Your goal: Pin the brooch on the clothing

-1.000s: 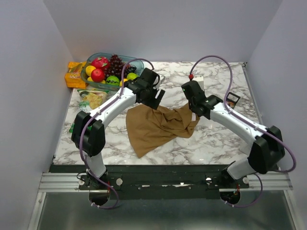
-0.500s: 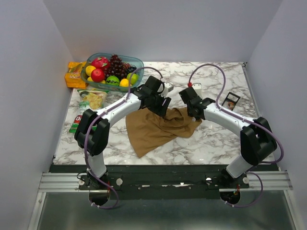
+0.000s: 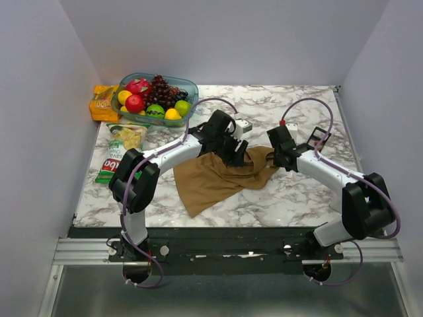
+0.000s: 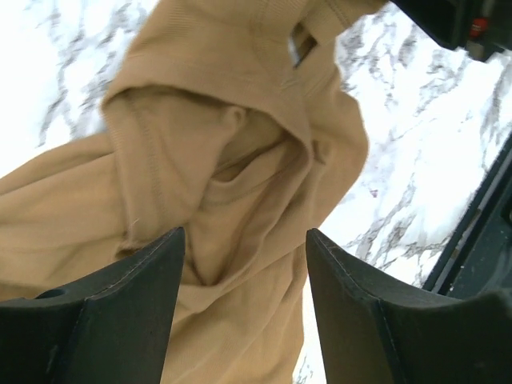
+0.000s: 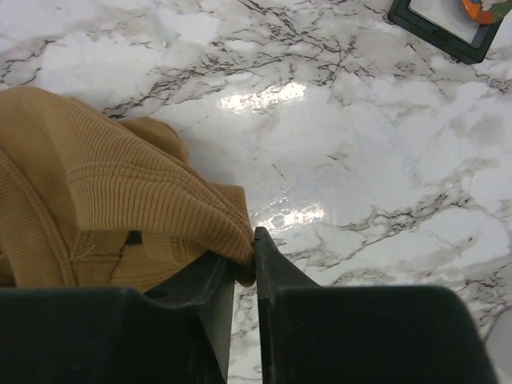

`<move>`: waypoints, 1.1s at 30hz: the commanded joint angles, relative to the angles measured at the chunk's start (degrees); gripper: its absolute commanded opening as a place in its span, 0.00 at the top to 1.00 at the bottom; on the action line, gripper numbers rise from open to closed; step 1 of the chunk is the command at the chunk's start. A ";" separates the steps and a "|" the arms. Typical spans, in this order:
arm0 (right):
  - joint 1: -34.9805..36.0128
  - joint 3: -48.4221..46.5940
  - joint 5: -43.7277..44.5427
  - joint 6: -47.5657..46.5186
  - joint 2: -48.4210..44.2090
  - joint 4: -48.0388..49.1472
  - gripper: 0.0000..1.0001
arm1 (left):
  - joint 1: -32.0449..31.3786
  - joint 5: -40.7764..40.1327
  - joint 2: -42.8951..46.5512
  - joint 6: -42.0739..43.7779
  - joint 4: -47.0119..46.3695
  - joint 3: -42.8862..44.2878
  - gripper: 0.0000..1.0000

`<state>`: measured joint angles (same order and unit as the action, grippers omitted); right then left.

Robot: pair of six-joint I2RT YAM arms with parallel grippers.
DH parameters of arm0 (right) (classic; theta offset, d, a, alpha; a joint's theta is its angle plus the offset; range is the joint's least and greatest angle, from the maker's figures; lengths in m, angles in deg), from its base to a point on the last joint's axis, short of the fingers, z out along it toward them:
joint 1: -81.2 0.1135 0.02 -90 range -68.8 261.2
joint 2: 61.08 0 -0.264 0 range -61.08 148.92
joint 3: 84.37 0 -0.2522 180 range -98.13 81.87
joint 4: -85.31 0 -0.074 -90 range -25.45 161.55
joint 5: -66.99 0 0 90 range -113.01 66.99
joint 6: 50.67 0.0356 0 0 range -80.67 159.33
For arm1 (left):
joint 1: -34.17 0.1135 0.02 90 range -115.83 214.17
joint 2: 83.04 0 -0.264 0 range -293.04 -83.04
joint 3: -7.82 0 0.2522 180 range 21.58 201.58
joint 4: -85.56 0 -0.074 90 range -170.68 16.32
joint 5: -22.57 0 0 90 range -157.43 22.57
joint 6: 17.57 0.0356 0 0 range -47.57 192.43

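Note:
The clothing (image 3: 215,177), a tan sleeveless top, lies crumpled mid-table. My left gripper (image 3: 231,150) hovers over its upper folds. In the left wrist view its jaws stand open (image 4: 244,234), with the clothing (image 4: 232,160) below and between them, not pinched. My right gripper (image 3: 275,157) is at the top's right edge. In the right wrist view it is shut (image 5: 246,240) on the ribbed hem of the clothing (image 5: 120,184). The brooch (image 5: 482,8) shows only as a small orange-red bit, cut off by the frame's top edge, in a black square tray (image 5: 436,28).
The black tray (image 3: 319,138) sits right of my right gripper. A fruit bowl (image 3: 157,96), an orange packet (image 3: 104,103) and a chips bag (image 3: 121,150) fill the far left. A small white part of my wrist shows behind the left gripper.
Both grippers moved right and nearer. The left one came down over the top's folds, and its jaws narrowed a little. The right one drew the hem to the right.

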<state>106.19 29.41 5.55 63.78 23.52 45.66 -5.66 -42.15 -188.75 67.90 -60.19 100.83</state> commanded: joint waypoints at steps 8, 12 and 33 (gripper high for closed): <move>-1.97 2.37 -2.19 0.07 -3.39 3.04 0.80 | -5.08 4.78 -7.31 -7.41 -10.20 -0.93 0.36; -2.05 2.81 -2.54 -0.10 -3.56 3.21 0.80 | -5.69 4.17 -8.46 -9.17 -12.93 -0.85 0.42; -2.23 4.30 -4.47 -0.54 -5.85 3.30 0.80 | -7.71 -0.83 -11.98 -12.25 -17.24 2.85 0.84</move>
<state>104.33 32.60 2.11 63.71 19.33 48.04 -13.01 -40.14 -201.85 56.88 -74.77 102.38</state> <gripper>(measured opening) 0.200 0.296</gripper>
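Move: The clothing's raised fold, which the left fingers will close on, lies about 8 cm to the left hand's right, 3 cm nearer the base and some 6 cm below. The edge held in the right fingers is about 14 cm to the left hand's right, roughly level front to back and 3 cm lower; the small picture frame is some 27 cm right, 13 cm ahead. From the right hand, that fold sits about 8 cm left, 3 cm back and slightly lower. The clothing's raised fold is what the left hand comes down on: the hand travels about 8 cm to the right towards the right gripper, sinking some 6 cm and drawing back a little early on. The left fingers, open at first, narrow around the fold by well over half of their gap, mostly near the end. The right hand stays nearly in place and keeps its pinch on the clothing's edge. ##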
